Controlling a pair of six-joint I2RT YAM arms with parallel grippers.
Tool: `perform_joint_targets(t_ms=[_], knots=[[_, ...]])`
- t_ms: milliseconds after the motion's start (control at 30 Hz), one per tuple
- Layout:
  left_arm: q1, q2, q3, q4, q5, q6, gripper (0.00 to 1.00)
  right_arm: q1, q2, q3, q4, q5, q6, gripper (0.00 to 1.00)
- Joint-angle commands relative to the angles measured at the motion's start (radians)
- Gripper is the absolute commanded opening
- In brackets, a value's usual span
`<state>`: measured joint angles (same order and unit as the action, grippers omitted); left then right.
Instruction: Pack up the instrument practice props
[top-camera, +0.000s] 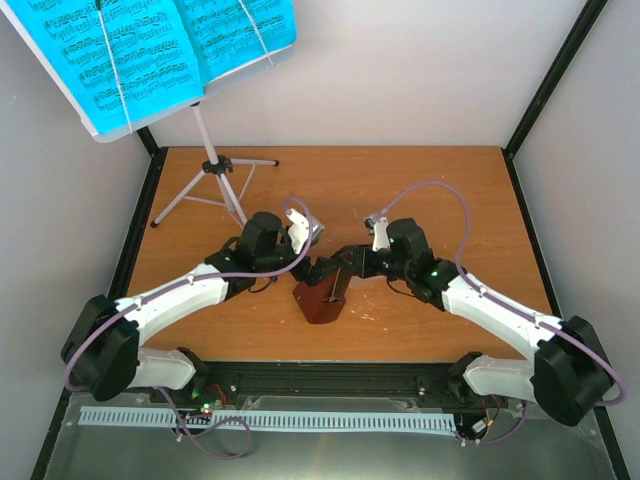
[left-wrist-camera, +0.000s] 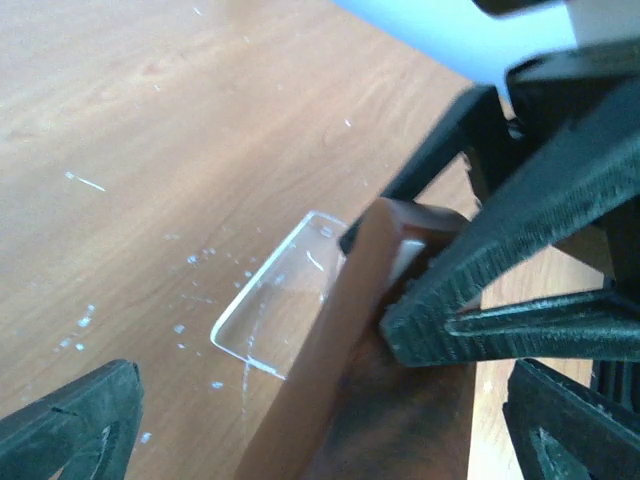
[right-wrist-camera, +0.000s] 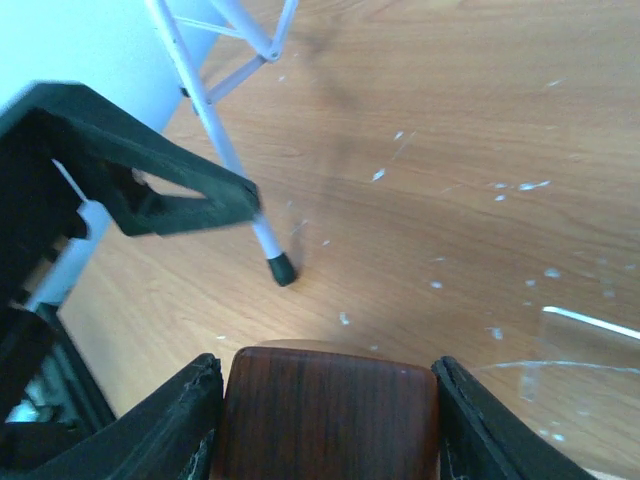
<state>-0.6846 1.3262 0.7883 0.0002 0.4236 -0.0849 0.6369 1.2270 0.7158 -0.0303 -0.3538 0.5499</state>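
The brown metronome (top-camera: 322, 300) stands on the table between both arms. My right gripper (right-wrist-camera: 325, 425) is shut on its wooden top (right-wrist-camera: 325, 410), one finger on each side; the top view shows this gripper (top-camera: 345, 268) just above the metronome. My left gripper (left-wrist-camera: 320, 440) is wide open around the metronome (left-wrist-camera: 340, 410) without touching it, and stands at the metronome's left (top-camera: 314, 268). A clear cover (left-wrist-camera: 280, 305) shows beside the body; whether it is attached I cannot tell. The cyan sheet music (top-camera: 150, 50) rests on the silvery music stand (top-camera: 212, 170) at the back left.
One stand leg (right-wrist-camera: 225, 140) with a black rubber foot (right-wrist-camera: 283, 270) reaches close to the metronome. The wooden table (top-camera: 440, 190) has grey walls on both sides and at the back. A black rail (top-camera: 330, 375) runs along its near edge.
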Motion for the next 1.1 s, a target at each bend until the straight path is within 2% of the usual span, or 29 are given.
perform_joint_targets(t_ms=[0, 200, 467, 667, 833, 967, 1067], knots=[[-0.005, -0.082, 0.001, 0.098, -0.087, -0.066, 0.99, 0.038, -0.098, -0.015, -0.083, 0.199, -0.091, 0.22], [0.032, -0.156, 0.013, 0.092, -0.144, -0.169, 0.99, 0.077, -0.191, -0.05, -0.109, 0.332, -0.129, 0.2], [0.165, -0.269, -0.089, 0.189, 0.074, -0.383, 0.99, 0.218, -0.191, -0.028, -0.137, 0.559, -0.169, 0.2], [0.184, -0.286, -0.098, 0.081, 0.048, -0.494, 1.0, 0.358, -0.132, 0.024, -0.154, 0.753, -0.173, 0.2], [0.185, -0.322, -0.17, 0.06, 0.063, -0.574, 0.99, 0.396, -0.078, 0.052, -0.16, 0.787, -0.146, 0.22], [0.184, -0.35, -0.212, 0.03, 0.044, -0.607, 0.99, 0.418, -0.056, 0.069, -0.157, 0.782, -0.147, 0.31], [0.185, -0.363, -0.224, -0.003, 0.021, -0.61, 0.99, 0.422, -0.063, 0.083, -0.174, 0.78, -0.166, 0.43]])
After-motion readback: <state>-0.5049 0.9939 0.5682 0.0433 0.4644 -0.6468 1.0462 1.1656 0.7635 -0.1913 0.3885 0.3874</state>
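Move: The metronome, held by its narrow end in the right gripper, has its middle about 7 cm below the left hand and 2 cm back from it, neither left nor right. From the right hand its middle is roughly 4 cm left, 1 cm back and 7 cm down. On the table some 17 cm below the left hand, the clear cover lies about 9 cm ahead and 8 cm right, and the stand's nearest foot about 7 cm ahead and 14 cm left. Up some 8 cm and off to the left, the already open left hand clears the metronome, then sinks about 5 cm beside it while drawing slightly back, its fingers tipping up and swinging counter-clockwise. The right hand keeps its pinch on the narrow end, shifts 3 cm right and returns left while easing 3 cm back, fingers tipping down as it rolls the metronome. ##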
